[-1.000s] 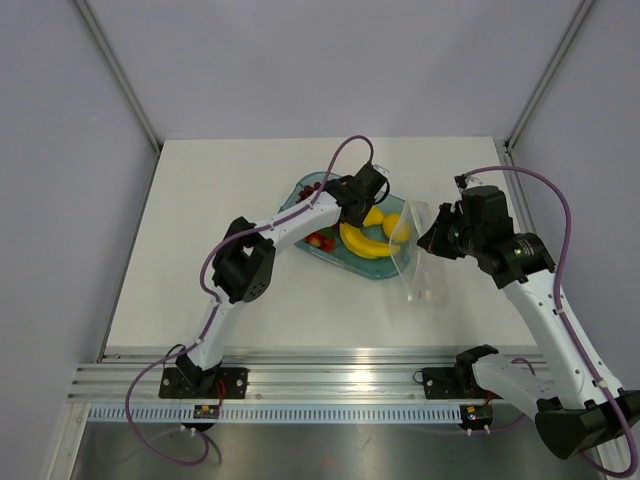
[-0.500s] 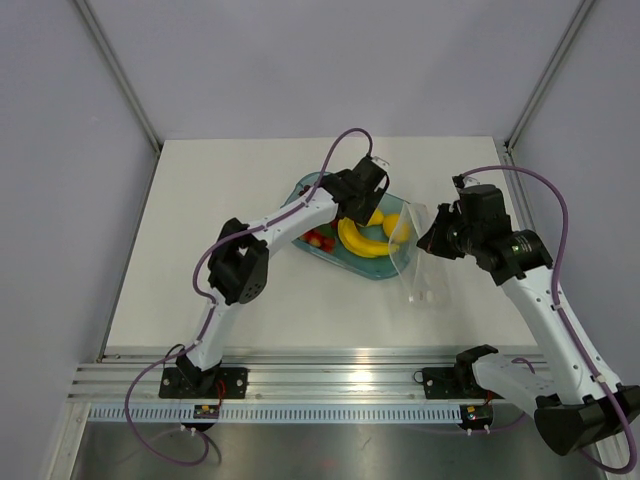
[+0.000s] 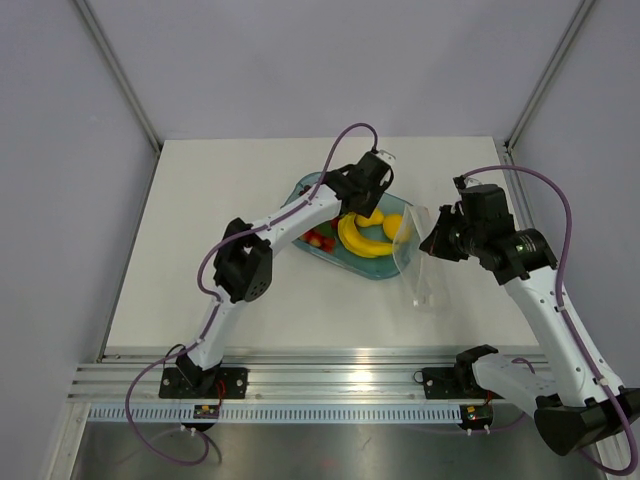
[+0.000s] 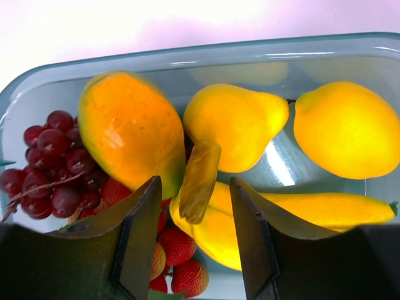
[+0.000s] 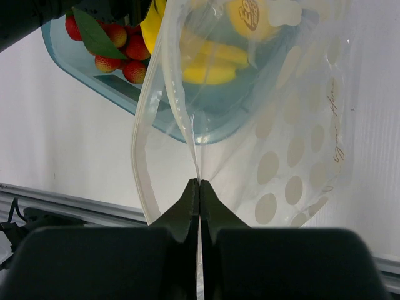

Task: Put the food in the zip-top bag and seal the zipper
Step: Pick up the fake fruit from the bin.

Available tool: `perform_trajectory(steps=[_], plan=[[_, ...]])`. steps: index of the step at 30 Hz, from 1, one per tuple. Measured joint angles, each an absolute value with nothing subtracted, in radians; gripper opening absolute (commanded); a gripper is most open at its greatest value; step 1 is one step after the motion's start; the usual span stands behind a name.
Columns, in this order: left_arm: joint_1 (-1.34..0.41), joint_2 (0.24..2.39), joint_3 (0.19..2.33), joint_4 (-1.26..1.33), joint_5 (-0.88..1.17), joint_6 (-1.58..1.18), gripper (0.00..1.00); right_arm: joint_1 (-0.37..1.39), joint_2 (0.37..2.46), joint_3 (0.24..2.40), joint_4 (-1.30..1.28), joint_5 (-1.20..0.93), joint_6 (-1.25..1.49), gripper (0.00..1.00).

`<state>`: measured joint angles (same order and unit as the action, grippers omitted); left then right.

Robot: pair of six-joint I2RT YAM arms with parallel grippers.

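The food lies in a teal tray [image 4: 37, 75]: an orange-yellow fruit [image 4: 128, 134], a pear [image 4: 234, 122], a lemon [image 4: 347, 128], a banana bunch [image 4: 294, 209], strawberries [image 4: 181, 250] and dark grapes [image 4: 53, 162]. My left gripper [image 4: 194, 184] hovers open over the tray, with the banana stem [image 4: 200, 178] between its jaws and not touched. From above the left gripper [image 3: 360, 203] sits over the bananas [image 3: 365, 243]. My right gripper [image 5: 199, 182] is shut on the mouth edge of the dotted zip-top bag [image 5: 294, 156], holding it upright beside the tray. The zipper strip [image 5: 142, 175] curves down the left side of the open mouth.
The tray [image 3: 375, 268] sits mid-table, with the bag [image 3: 420, 265] and the right gripper [image 3: 432, 243] just to its right. A green leaf [image 5: 94, 37] lies on the strawberries [image 5: 125, 50]. Grey walls close in the table on three sides.
The left jaws have opened wider, and the left wrist has shifted slightly toward the back of the tray. The right gripper has kept hold of the bag, almost unmoved.
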<state>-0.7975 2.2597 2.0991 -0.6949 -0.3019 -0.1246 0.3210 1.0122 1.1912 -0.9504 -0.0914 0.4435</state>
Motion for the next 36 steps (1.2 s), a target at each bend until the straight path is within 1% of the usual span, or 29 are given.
perform_trajectory(steps=[11, 14, 15, 17, 18, 19, 22, 29, 32, 36], plan=[[-0.797, 2.313, 2.122, -0.7, -0.276, -0.114, 0.42, 0.321, 0.995, 1.191, -0.966, -0.088, 0.443, 0.0], [-0.797, 2.327, 2.126, -0.701, -0.273, -0.113, 0.36, 0.321, 0.988, 1.191, -0.966, -0.087, 0.443, 0.0], [-0.797, 2.33, 2.126, -0.703, -0.272, -0.112, 0.31, 0.321, 0.986, 1.191, -0.966, -0.087, 0.443, 0.0], [-0.797, 2.333, 2.126, -0.705, -0.271, -0.112, 0.26, 0.321, 0.984, 1.191, -0.966, -0.087, 0.443, 0.0], [-0.797, 2.333, 2.126, -0.707, -0.27, -0.112, 0.22, 0.321, 0.984, 1.191, -0.966, -0.087, 0.443, 0.0], [-0.797, 2.333, 2.126, -0.709, -0.269, -0.113, 0.14, 0.321, 0.984, 1.191, -0.966, -0.087, 0.443, 0.0], [-0.797, 2.333, 2.126, -0.717, -0.273, -0.11, 0.0, 0.321, 0.984, 1.191, -0.966, -0.087, 0.443, 0.0], [-0.805, 2.293, 2.128, -0.778, -0.36, -0.105, 0.0, 0.321, 0.985, 1.181, -0.949, -0.088, 0.444, 0.0], [-0.808, 2.202, 2.118, -0.816, -0.419, -0.105, 0.0, 0.321, 0.991, 1.166, -0.928, -0.09, 0.448, 0.0], [-0.808, 2.03, 2.12, -0.847, -0.508, -0.096, 0.0, 0.321, 1.017, 1.15, -0.895, -0.097, 0.458, 0.0]])
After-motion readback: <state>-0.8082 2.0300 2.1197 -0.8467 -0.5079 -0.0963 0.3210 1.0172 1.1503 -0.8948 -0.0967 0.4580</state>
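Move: The bananas' raised stem stands about 4 cm below my open left fingers; the bunch's middle lies some 6 cm to the right, 3 cm back and 7 cm down. At about that depth too, the mango is 10 cm ahead and 1 cm left, the pear 5 cm ahead and 6 cm right, the strawberries 3 cm back and 5 cm left. From my right hand the bananas lie roughly 16 cm ahead, 14 cm left and 19 cm below. I sink my left hand about 3.5 cm onto the bananas' upright stem, narrowing the fingers on the way, and pinch the stem between the pads. Keeping that grip, I pull up quickly, some 12 cm from the low point, drawing left about 5 cm as the hand clears the bin. ##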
